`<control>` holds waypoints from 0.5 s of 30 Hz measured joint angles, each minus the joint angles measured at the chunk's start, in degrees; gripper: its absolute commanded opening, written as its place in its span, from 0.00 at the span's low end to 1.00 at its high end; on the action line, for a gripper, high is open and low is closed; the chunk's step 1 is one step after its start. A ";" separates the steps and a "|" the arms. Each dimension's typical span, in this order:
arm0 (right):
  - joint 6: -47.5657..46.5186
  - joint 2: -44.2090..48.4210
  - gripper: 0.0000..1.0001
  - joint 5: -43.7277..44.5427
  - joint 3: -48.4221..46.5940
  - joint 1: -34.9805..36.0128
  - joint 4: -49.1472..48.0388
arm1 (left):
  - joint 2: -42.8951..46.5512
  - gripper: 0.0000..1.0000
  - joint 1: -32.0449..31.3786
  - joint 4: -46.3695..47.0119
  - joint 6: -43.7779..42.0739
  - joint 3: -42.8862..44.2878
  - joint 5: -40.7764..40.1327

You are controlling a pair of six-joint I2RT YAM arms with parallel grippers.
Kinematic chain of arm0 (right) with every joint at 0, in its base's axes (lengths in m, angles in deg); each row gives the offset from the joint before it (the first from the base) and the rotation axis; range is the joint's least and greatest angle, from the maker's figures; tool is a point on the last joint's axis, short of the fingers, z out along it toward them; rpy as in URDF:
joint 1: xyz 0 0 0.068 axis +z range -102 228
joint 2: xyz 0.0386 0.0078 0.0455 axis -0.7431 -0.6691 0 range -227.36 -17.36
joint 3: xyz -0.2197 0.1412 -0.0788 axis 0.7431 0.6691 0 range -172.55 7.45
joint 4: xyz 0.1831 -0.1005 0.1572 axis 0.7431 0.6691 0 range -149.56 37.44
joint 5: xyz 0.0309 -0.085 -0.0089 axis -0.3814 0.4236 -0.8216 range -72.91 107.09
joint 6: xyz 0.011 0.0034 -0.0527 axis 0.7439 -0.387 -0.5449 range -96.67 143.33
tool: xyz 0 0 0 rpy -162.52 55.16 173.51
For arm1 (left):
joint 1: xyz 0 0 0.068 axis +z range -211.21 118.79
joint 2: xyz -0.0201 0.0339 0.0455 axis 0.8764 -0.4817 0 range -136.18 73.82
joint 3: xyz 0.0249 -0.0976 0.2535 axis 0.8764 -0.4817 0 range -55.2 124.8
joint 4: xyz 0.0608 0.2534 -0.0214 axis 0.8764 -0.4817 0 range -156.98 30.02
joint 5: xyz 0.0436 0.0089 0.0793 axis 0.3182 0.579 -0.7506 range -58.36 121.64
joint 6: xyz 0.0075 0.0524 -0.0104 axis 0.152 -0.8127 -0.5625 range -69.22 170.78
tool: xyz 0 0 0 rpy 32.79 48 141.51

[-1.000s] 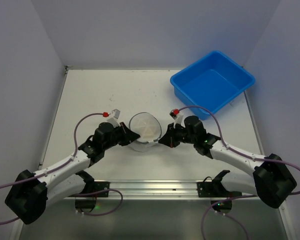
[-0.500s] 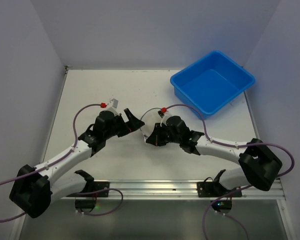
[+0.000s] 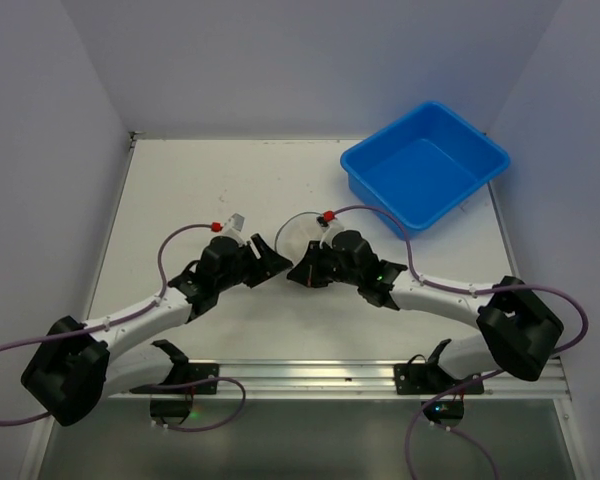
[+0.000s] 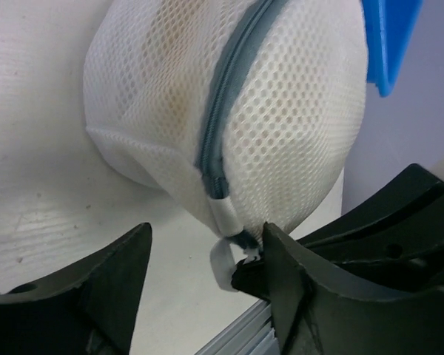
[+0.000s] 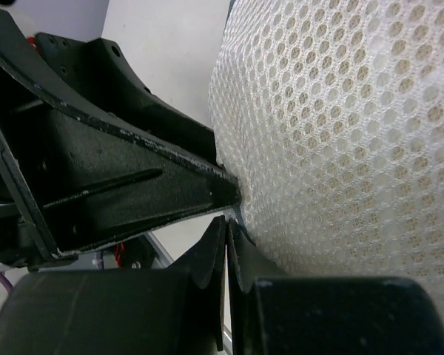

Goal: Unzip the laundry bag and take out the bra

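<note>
The laundry bag (image 3: pixel 296 233) is a white mesh pouch that stands on edge on the table between my two grippers. In the left wrist view the bag (image 4: pixel 281 111) shows its grey zipper (image 4: pixel 226 111), which ends in a white tab (image 4: pixel 223 260) at the bottom. A tan tint inside the mesh looks like the bra; its shape is hidden. My left gripper (image 4: pixel 207 235) is open, with the bag's lower end between its fingers. My right gripper (image 5: pixel 228 225) is shut on the zipper pull at the bag's lower end, and its black tip (image 4: pixel 255 275) shows beside the tab.
A blue plastic tub (image 3: pixel 425 165) stands at the back right of the table. A metal rail (image 3: pixel 300 375) runs along the near edge below both arms. Grey walls close in the left, back and right sides.
The right arm has swung left, so its gripper now meets the left one. The bag has shifted slightly back and is largely covered by the grippers. The left gripper has opened.
</note>
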State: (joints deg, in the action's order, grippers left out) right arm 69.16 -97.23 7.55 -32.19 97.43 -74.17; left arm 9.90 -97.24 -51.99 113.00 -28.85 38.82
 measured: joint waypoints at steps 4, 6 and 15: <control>0.20 -0.04 0.00 -0.17 0.02 0.17 -0.33 | -0.24 0.40 -0.04 4.07 0.92 0.00 -1.31; 0.31 -0.02 0.00 -0.28 0.22 0.22 -0.85 | -0.39 0.33 -0.04 6.34 1.46 -0.02 -1.68; 0.48 1.49 0.00 -0.15 1.73 0.44 -0.57 | -1.84 0.00 -0.44 10.88 3.15 -1.79 -1.53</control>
State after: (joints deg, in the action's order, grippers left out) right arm 69.64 -95.75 7.39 -30.46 97.87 -74.74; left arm 8.06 -97.67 -41.10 116.14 -30.64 37.29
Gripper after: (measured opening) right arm 0.007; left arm 0.034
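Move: The laundry bag's grey zip end lies about 2 cm ahead of the left hand, 1 cm right and 2 cm up. The white tab hanging from it is at the shut right fingers, level with and ahead 0, some 2 cm right of the left hand. The bag body's middle is roughly 7 cm ahead and 5 cm right. From the right hand, the zip end is about 2 cm ahead, 1 cm left and 2 cm up. The left hand rises about 2 cm, easing forward and right, and pinches the zip end beside the right fingers. ##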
